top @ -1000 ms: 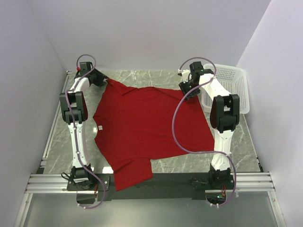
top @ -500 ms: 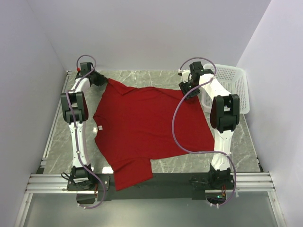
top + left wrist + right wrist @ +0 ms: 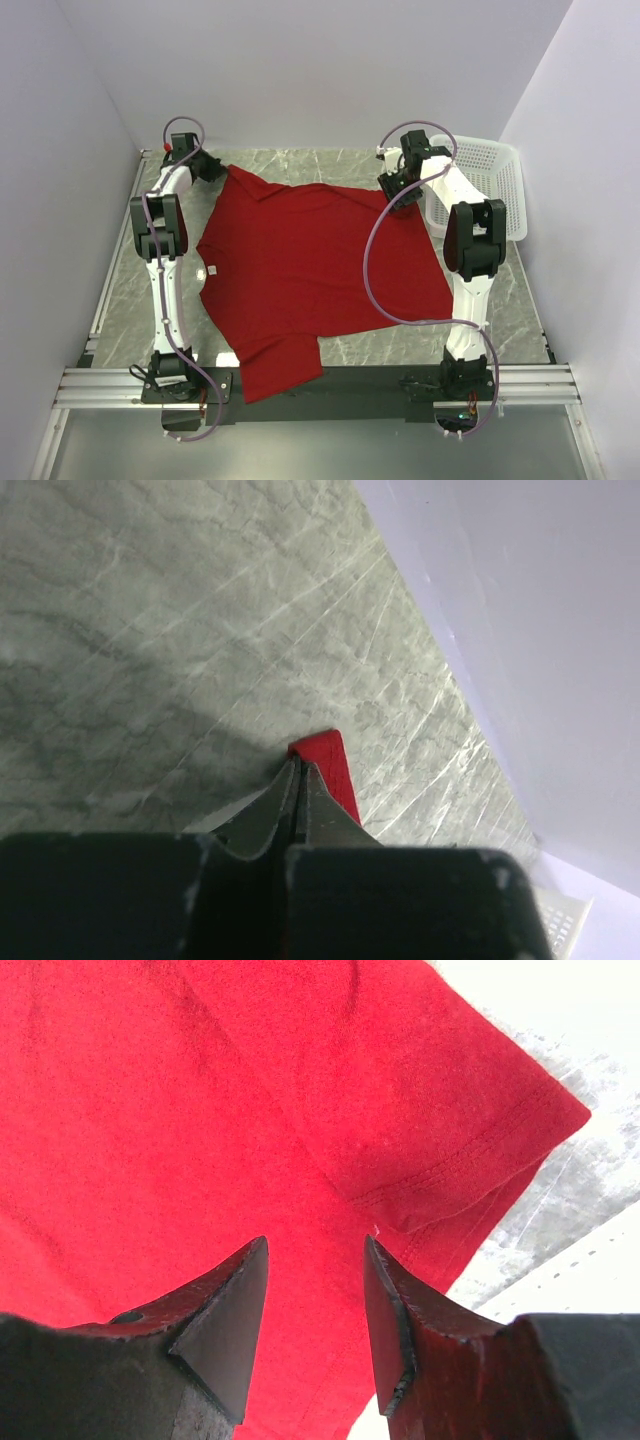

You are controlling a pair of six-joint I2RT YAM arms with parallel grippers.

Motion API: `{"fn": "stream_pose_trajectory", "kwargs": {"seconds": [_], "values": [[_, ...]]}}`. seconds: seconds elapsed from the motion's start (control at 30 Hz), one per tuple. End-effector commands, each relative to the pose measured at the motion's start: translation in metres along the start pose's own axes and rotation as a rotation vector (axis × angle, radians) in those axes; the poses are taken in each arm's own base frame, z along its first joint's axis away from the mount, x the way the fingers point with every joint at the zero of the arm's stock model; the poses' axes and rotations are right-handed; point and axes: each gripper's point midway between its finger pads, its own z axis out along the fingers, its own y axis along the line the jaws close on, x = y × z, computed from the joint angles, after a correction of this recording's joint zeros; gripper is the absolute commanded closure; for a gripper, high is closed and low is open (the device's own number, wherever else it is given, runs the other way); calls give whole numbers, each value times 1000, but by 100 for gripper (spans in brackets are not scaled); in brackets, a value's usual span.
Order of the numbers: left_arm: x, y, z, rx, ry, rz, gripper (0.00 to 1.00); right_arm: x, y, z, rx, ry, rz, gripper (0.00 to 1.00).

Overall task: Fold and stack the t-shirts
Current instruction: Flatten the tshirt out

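Observation:
A deep red t-shirt [image 3: 320, 270] lies spread flat on the marble table [image 3: 330, 160], its white neck tag [image 3: 211, 268] at the left edge. My left gripper [image 3: 218, 170] sits at the shirt's far left corner. In the left wrist view its jaws [image 3: 298, 770] are pressed together on a strip of red cloth [image 3: 332, 765] that sticks out past the tips. My right gripper [image 3: 398, 195] hovers over the far right corner. In the right wrist view it stands open [image 3: 315, 1250] above the red cloth [image 3: 200, 1110], next to the shirt's folded-over bottom hem [image 3: 470, 1150], with nothing between the fingers.
A white mesh basket [image 3: 485, 185] stands at the far right, just beyond the right gripper; its corner [image 3: 562, 918] shows in the left wrist view. Pale walls enclose the table on the left, back and right. The shirt's near sleeve hangs over the front rail [image 3: 330, 385].
The left gripper has closed on the shirt's far left corner, and its arm has edged slightly to the right. The right arm and the shirt have not moved.

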Motion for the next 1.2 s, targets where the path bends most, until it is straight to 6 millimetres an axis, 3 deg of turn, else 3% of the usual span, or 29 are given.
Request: {"fn": "stream_pose_trajectory", "kwargs": {"seconds": [0.0,0.1,0.3,0.57,1.17], "values": [[-14,-35,-22,86,-46,31,100,-20,-9,-31,55,-84,-24,50],[-24,-53,-43,129,-79,47,100,-26,-18,-37,80,-97,-18,48],[-29,-71,-72,173,-96,75,100,-23,-33,-35,128,-65,-21,45],[-27,-71,-77,190,-80,74,100,7,-37,-18,145,40,-64,46],[-21,-74,-84,217,-55,83,100,24,-40,19,147,144,-5,51]]}}
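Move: The left fingers are already shut on the t-shirt's far-left corner, just off the table; from this hand a fold tip lies about 12 cm back and 13 cm to the right, and the white label some 35 cm back and 2 cm to the right. From the right hand, open and empty, the folded-over edge is about 4 cm to the right, 1 cm ahead and 5 cm below; the t-shirt's far-right corner is 11 cm ahead and 5 cm right, the basket 11 cm ahead and 23 cm right. Keeping its pinch on the far-left corner, the left hand eases back about 2 cm and lifts it roughly 7 cm, the fingers tipping up a little, then sinks back 1–2 cm. Meanwhile the right hand, fingers still half open, rises slightly and shifts some 4 cm to its right, rolling about 10 degrees so its left side drops, then sinks about 5 cm from its highest point, drawing back about 1 cm, until its fingertips come close over the folded-over edge; contact with the cloth can't be seen. ##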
